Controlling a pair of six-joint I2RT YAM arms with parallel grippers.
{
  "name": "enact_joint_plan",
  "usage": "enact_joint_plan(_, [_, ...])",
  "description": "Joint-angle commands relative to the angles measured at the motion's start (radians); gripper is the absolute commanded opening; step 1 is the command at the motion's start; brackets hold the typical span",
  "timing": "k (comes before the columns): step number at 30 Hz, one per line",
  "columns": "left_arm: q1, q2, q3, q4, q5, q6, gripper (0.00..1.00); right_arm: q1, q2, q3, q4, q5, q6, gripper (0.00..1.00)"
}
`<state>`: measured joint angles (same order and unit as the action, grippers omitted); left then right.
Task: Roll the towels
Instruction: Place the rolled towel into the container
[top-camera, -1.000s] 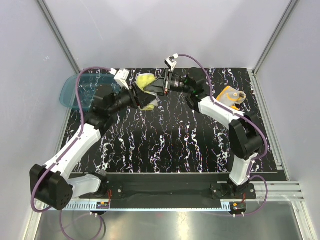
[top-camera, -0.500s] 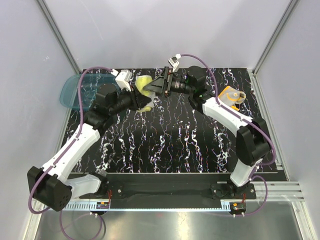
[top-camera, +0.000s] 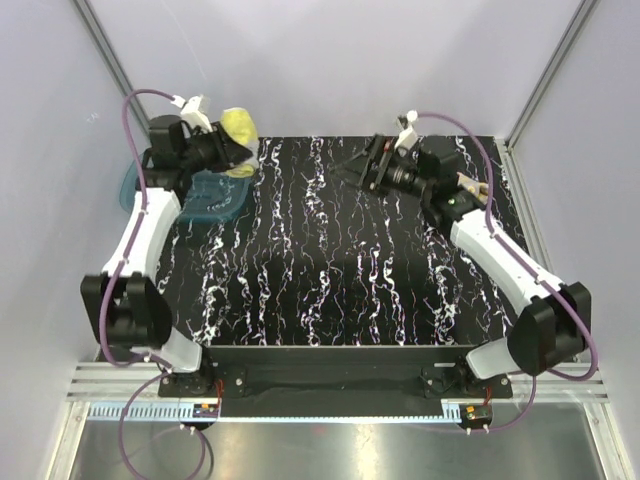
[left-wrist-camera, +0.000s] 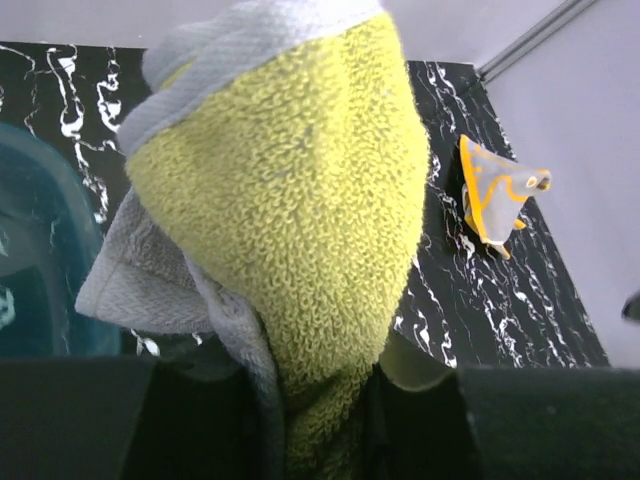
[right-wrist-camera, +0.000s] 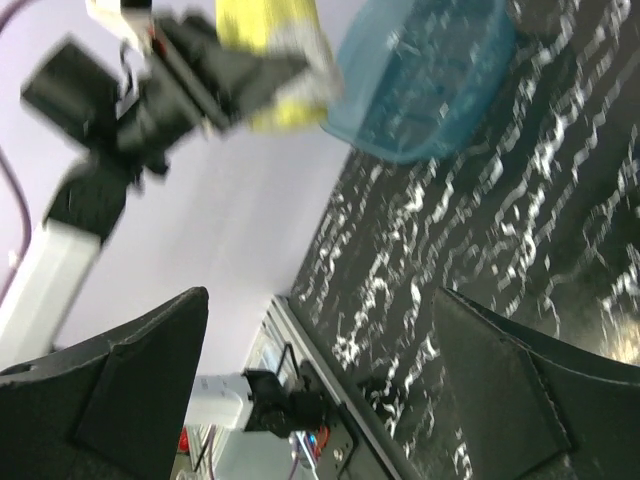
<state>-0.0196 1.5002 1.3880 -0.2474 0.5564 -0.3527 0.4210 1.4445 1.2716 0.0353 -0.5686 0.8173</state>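
Observation:
My left gripper (top-camera: 234, 146) is shut on the bunched pale yellow towel (top-camera: 240, 126) and holds it raised at the back left, over the teal basin's (top-camera: 196, 194) far edge. In the left wrist view the yellow towel (left-wrist-camera: 300, 200) fills the frame and its grey-beige side hangs to the left. The orange towel (left-wrist-camera: 494, 190) lies crumpled at the back right of the table. From above, the orange towel (top-camera: 478, 187) is mostly hidden behind my right arm. My right gripper (top-camera: 353, 170) hangs open and empty over the back centre, and its fingers (right-wrist-camera: 110, 390) stand wide apart.
The translucent teal basin (right-wrist-camera: 430, 70) sits at the back left corner, partly off the black marbled table (top-camera: 330, 270). Grey walls with metal frame posts close in the back and both sides. The arm bases are bolted at the near edge.
My left arm swung left with the yellow towel, from the back centre to above the basin. My right gripper opened, let go of that towel and drew back to the right.

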Motion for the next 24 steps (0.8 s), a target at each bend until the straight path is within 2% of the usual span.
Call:
enact_joint_plan(1, [0.153, 0.159, 0.077, 0.089, 0.268, -0.07, 0.03, 0.007, -0.029, -0.101, -0.005, -0.019, -0.012, 1.0])
enact_joint_plan(2, [0.174, 0.242, 0.097, 0.111, 0.351, -0.118, 0.04, 0.007, -0.044, -0.121, 0.0, -0.02, -0.012, 1.0])
enact_joint_plan(4, [0.204, 0.323, 0.208, 0.039, 0.378, -0.069, 0.04, 0.007, -0.061, -0.181, 0.012, -0.022, -0.009, 1.0])
enact_joint_plan(5, [0.208, 0.397, 0.256, -0.023, 0.35, 0.027, 0.03, 0.007, -0.076, -0.202, 0.021, -0.024, -0.004, 1.0])
enact_joint_plan(6, [0.213, 0.438, 0.307, -0.165, 0.332, 0.075, 0.03, 0.007, -0.082, -0.239, 0.04, -0.03, 0.0, 1.0])
enact_joint_plan(7, [0.213, 0.475, 0.383, -0.212, 0.306, 0.111, 0.03, 0.007, -0.087, -0.256, 0.047, -0.031, 0.006, 0.99])
enact_joint_plan(11, [0.228, 0.65, 0.514, -0.32, 0.248, 0.173, 0.05, 0.007, -0.104, -0.311, 0.081, -0.04, 0.019, 1.0])
enact_joint_plan(16, [0.227, 0.773, 0.681, -0.48, 0.142, 0.248, 0.08, 0.007, -0.116, -0.347, 0.077, -0.047, 0.002, 1.0])
enact_joint_plan(21, [0.205, 0.795, 0.651, -0.518, 0.059, 0.308, 0.14, 0.005, -0.101, -0.351, 0.092, -0.054, 0.0, 1.0])
enact_joint_plan(24, [0.188, 0.808, 0.606, -0.518, 0.065, 0.33, 0.17, 0.007, -0.082, -0.348, 0.101, -0.065, 0.002, 1.0])
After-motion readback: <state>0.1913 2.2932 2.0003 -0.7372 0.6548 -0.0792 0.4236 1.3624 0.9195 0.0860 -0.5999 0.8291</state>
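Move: The container's middle lies some 9 cm ahead of the left hand, about 21 cm to its left and roughly 25 cm below; the container's right rim is only about 3 cm to the left, some 20 cm down. Nothing else stands near this path. From the right hand, the container's middle is some 18 cm ahead, 50 cm to the left and 29 cm below. Keeping its grip on the rolled towel, the left hand swings forward and left, about 10 cm each way, while sinking some 20 cm into the right half of the container, the last part mostly straight down; the wrist tips some 30 degrees farther downward. The empty right hand, fingers still wide open, drops about 11 cm and draws back a little. ##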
